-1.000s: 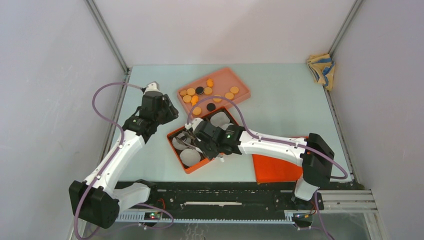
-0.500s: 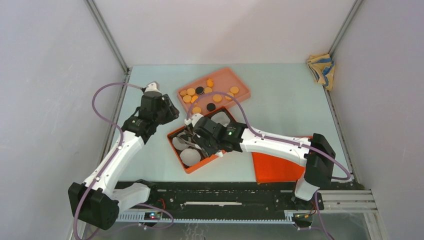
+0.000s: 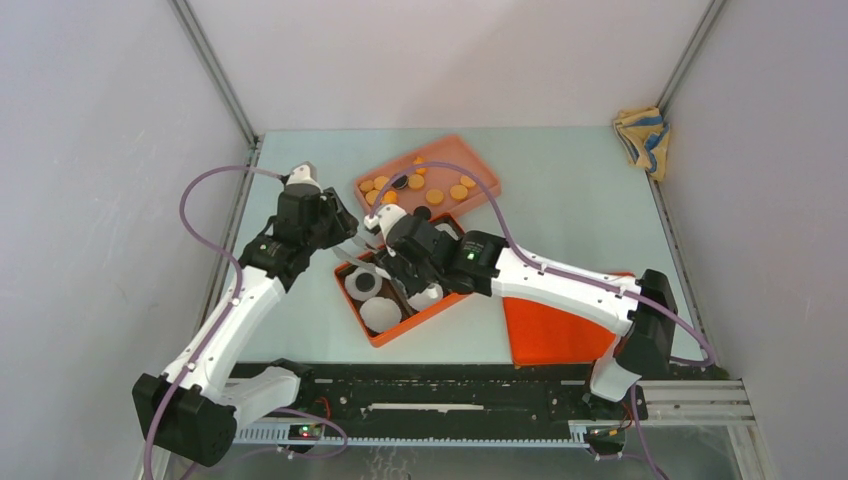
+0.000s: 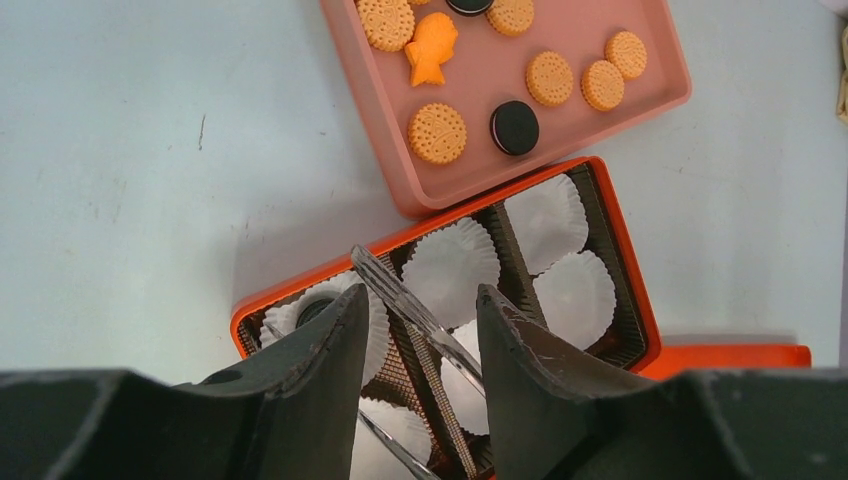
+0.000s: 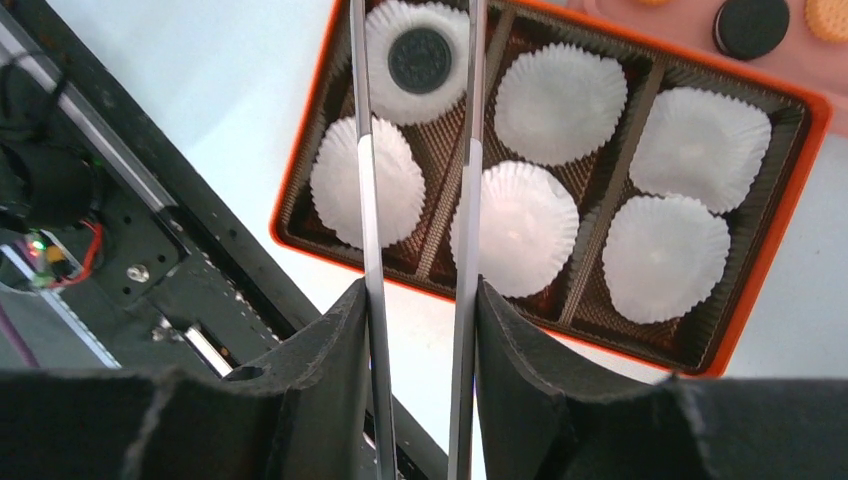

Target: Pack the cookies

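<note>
Orange and black cookies (image 4: 437, 133) lie in the pink tray (image 3: 475, 160), among them a black one (image 4: 514, 127) and a fish-shaped orange one (image 4: 432, 50). Another black cookie (image 5: 420, 60) rests in a white paper cup at a corner of the orange box (image 3: 392, 334). My right gripper (image 5: 420, 290) is shut on metal tongs (image 5: 365, 180), whose two blades stand apart over that cookie without touching it. In the top view this gripper (image 3: 398, 268) hangs over the box. My left gripper (image 4: 420, 295) is open and holds nothing, hovering above the table just behind the box's left end (image 3: 335, 228).
Several white paper cups (image 5: 665, 257) without cookies fill the box's other brown compartments. An orange lid (image 3: 555, 335) lies at the near right by the right arm. A yellow and blue cloth (image 3: 640, 140) sits in the far right corner. The black rail (image 3: 450, 395) runs along the near edge.
My right gripper has drawn back toward the pink tray and its tongs have spread, uncovering a black cookie in the corner cup. The left gripper has barely shifted.
</note>
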Robot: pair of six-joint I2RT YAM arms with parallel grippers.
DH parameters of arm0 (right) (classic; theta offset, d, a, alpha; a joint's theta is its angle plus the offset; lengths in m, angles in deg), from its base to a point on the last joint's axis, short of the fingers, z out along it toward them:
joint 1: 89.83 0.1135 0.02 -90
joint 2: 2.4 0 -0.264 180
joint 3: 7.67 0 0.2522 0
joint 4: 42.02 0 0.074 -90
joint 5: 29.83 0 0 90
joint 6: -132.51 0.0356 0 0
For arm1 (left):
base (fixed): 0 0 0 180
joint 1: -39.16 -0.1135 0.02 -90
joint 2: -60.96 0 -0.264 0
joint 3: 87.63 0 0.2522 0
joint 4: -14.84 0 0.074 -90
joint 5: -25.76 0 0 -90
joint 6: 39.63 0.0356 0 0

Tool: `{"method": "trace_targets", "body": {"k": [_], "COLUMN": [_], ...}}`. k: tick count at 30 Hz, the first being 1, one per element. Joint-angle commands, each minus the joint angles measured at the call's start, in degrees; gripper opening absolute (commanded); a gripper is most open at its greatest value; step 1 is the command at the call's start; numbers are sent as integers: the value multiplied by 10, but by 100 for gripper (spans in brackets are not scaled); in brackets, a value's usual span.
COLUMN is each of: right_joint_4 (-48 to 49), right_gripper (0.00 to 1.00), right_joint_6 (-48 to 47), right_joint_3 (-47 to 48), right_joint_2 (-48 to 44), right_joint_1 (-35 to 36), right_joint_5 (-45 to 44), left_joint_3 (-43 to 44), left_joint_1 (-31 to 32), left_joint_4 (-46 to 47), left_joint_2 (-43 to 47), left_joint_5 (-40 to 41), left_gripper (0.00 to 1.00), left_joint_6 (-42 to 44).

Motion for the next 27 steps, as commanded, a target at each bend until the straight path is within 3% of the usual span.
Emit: {"method": "trace_targets", "body": {"k": [1, 8, 13, 20, 27], "right_joint_4": [12, 31, 21, 7, -1], "right_gripper": [43, 42, 42, 45, 49], "right_joint_6": [12, 4, -17, -48, -41], "right_joint_3": [-34, -24, 52, 143, 149], "right_joint_2": [-37, -41, 31, 155, 192], "right_joint_1": [0, -68, -142, -189, -228], "right_joint_5": [-15, -46, -40, -73, -60], "left_joint_3": [0, 6, 7, 11, 13], "left_joint_1": [-4, -4, -3, -4, -4], "left_joint_4": [9, 14, 14, 14, 14], "left_joint_2": [5, 0, -6, -25, -33], "left_joint_5": [-5, -12, -8, -8, -2], "left_gripper": [49, 49, 49, 49, 50], "left_joint_6": [7, 3, 8, 15, 19]}}
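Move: The right hand, still holding the open tongs, has the black cookie in the middle of the pink tray about 27 cm ahead, 2 cm to its right and 20 cm below. At that height, the nearer black cookie is some 20 cm ahead and 7 cm right, the near orange fish about 23 cm straight ahead, and the packed black cookie 5 cm ahead and 6 cm left. From the idle left hand, the middle black cookie lies roughly 17 cm ahead, 8 cm right and 20 cm down. The right hand leaves the packed cookie with its tongs empty, dipping about 3 cm and easing right, then sweeps some 18 cm forward and 7 cm right in all, over the box towards the middle black cookie in the pink tray. It turns about 20 degrees clockwise on the way, regains its height, then sinks some 7 cm with the fingers tipping steeper, bringing the open tongs over the tray. ##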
